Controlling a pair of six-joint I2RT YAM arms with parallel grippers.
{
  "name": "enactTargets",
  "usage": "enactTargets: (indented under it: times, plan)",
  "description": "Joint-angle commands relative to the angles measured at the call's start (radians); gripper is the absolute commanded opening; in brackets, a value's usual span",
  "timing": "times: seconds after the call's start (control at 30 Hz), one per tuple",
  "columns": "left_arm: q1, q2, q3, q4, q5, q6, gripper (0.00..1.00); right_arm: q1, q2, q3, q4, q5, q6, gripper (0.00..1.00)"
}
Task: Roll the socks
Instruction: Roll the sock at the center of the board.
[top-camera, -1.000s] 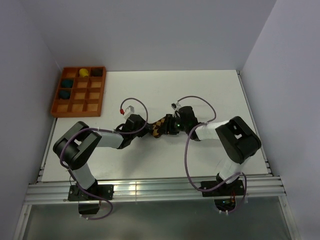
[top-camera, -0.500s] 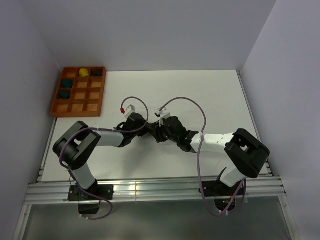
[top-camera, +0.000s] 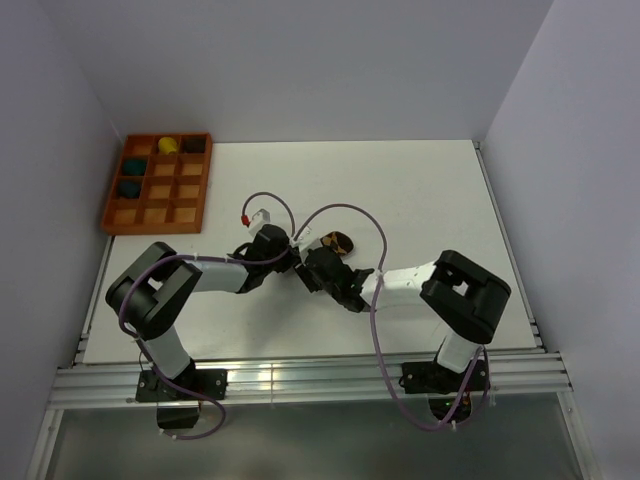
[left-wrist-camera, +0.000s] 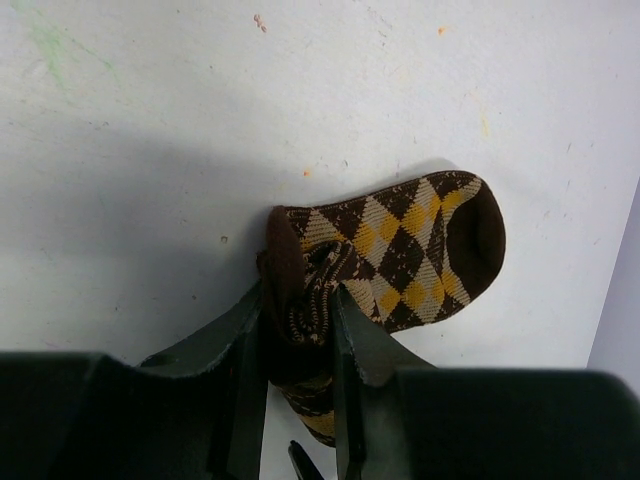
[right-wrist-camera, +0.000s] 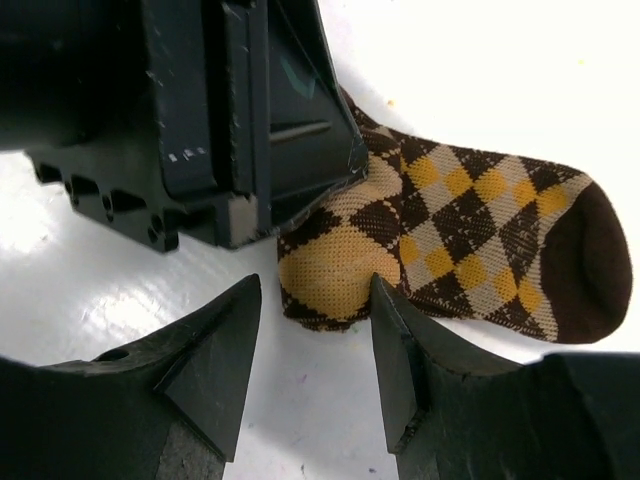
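Observation:
The socks (left-wrist-camera: 400, 245) are brown and tan argyle with a dark toe, lying on the white table. Their rolled end is pinched between the jaws of my left gripper (left-wrist-camera: 298, 300), which is shut on it. From above, the free toe end of the socks (top-camera: 336, 242) pokes out beyond both grippers at mid-table. My right gripper (right-wrist-camera: 314, 290) is open, and the tan rolled end of the socks (right-wrist-camera: 335, 265) lies just ahead of its tips, against the right finger. The left gripper (top-camera: 290, 262) and right gripper (top-camera: 318, 270) meet nose to nose.
An orange compartment tray (top-camera: 157, 205) stands at the far left, holding teal sock balls (top-camera: 133, 168) and a yellow one (top-camera: 168, 146). The left gripper's black body (right-wrist-camera: 230, 120) fills the space right in front of my right gripper. Walls close in both sides.
The right arm swung from the socks' right side round to their near side, and its jaws widened. The toe end it covered now lies free. The left gripper kept its hold.

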Motion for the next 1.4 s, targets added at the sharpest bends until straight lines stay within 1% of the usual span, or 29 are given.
enactTargets:
  times: [0.0,0.07,0.1,0.13,0.17,0.23,0.27,0.33,0.37,0.43,0.47,0.53,0.57,0.6,0.63,0.67,0.7,0.73,0.83,0.87,0.93,0.97,1.07,1.3,1.37]
  plan:
    - [-0.007,0.025,-0.008,-0.141,-0.002,0.05,0.15,0.033,0.049,0.061,0.006,0.091,-0.051,0.55]
    - [-0.007,0.025,-0.01,-0.135,0.003,0.048,0.15,0.042,0.077,0.095,-0.018,0.139,-0.042,0.54]
    - [-0.008,0.025,-0.008,-0.135,0.006,0.047,0.15,0.044,0.106,0.104,-0.043,0.147,-0.038,0.52]
    - [-0.008,0.024,-0.008,-0.136,0.007,0.045,0.15,0.046,0.117,0.116,-0.05,0.156,-0.023,0.49]
    - [-0.008,0.02,-0.01,-0.135,0.006,0.045,0.15,0.046,0.129,0.118,-0.058,0.17,-0.022,0.44]
    - [-0.008,0.014,-0.013,-0.136,0.006,0.044,0.15,0.046,0.155,0.121,-0.086,0.17,0.035,0.37]
    - [-0.008,0.005,-0.014,-0.136,0.004,0.039,0.15,0.046,0.158,0.118,-0.093,0.165,0.05,0.26]
    - [-0.008,-0.006,-0.024,-0.132,-0.003,0.034,0.18,0.044,0.155,0.091,-0.089,0.133,0.087,0.11]
    - [-0.007,-0.018,-0.027,-0.13,-0.008,0.025,0.26,0.039,0.151,0.08,-0.081,0.119,0.1,0.0]
    - [-0.008,-0.042,-0.046,-0.123,-0.025,0.016,0.36,0.027,0.128,0.046,-0.072,0.06,0.138,0.0]
    - [-0.008,-0.05,-0.053,-0.112,-0.029,0.008,0.44,0.018,0.117,0.034,-0.058,0.035,0.152,0.0]
    - [-0.007,-0.071,-0.065,-0.107,-0.037,0.002,0.56,-0.014,0.091,0.003,-0.046,-0.054,0.187,0.0]
    - [-0.005,-0.079,-0.07,-0.1,-0.039,0.001,0.65,-0.029,0.083,-0.006,-0.034,-0.085,0.199,0.0]
    - [-0.004,-0.085,-0.071,-0.1,-0.037,-0.004,0.69,-0.061,0.075,-0.025,-0.026,-0.111,0.224,0.0]
    - [-0.001,-0.101,-0.076,-0.1,-0.037,-0.007,0.73,-0.077,0.068,-0.032,-0.018,-0.184,0.236,0.0]
    - [0.001,-0.11,-0.08,-0.096,-0.04,-0.013,0.78,-0.095,0.056,-0.042,-0.003,-0.219,0.251,0.0]
    - [0.002,-0.119,-0.093,-0.089,-0.043,-0.016,0.8,-0.134,0.052,-0.057,0.006,-0.259,0.276,0.0]
    - [0.002,-0.139,-0.099,-0.081,-0.045,-0.024,0.81,-0.152,0.048,-0.063,0.015,-0.336,0.285,0.0]
    - [0.005,-0.174,-0.123,-0.052,-0.052,-0.035,0.82,-0.223,0.051,-0.065,0.022,-0.433,0.319,0.0]
    - [0.007,-0.18,-0.128,-0.046,-0.054,-0.035,0.82,-0.237,0.057,-0.063,0.023,-0.498,0.328,0.0]
    - [0.007,-0.197,-0.142,-0.028,-0.059,-0.035,0.82,-0.282,0.068,-0.063,0.043,-0.569,0.362,0.0]
    - [0.008,-0.202,-0.148,-0.014,-0.059,-0.035,0.82,-0.298,0.08,-0.062,0.058,-0.632,0.374,0.0]
    - [0.007,-0.217,-0.165,0.031,-0.054,-0.015,0.82,-0.355,0.104,-0.062,0.094,-0.742,0.423,0.0]
    - [0.01,-0.184,-0.149,0.066,-0.028,0.03,0.81,-0.45,0.207,-0.006,0.086,-0.93,0.494,0.0]
    - [0.012,-0.159,-0.14,0.072,-0.017,0.036,0.8,-0.462,0.226,0.007,0.06,-0.942,0.497,0.0]
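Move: The left fingers already pinch the sock's rolled end, its middle roughly 1 cm to their right and 1 cm below. From the right hand, standing open beside it, the roll lies about 2 cm ahead, 1 cm left and 1 cm lower. The flat toe end lies some 5 cm farther out than the roll and 8 cm to its right, about 3 cm below the right hand. Right goes about 3 cm forward, pinching the roll, twisting 50 degrees; left lets go, retreating left and back. ##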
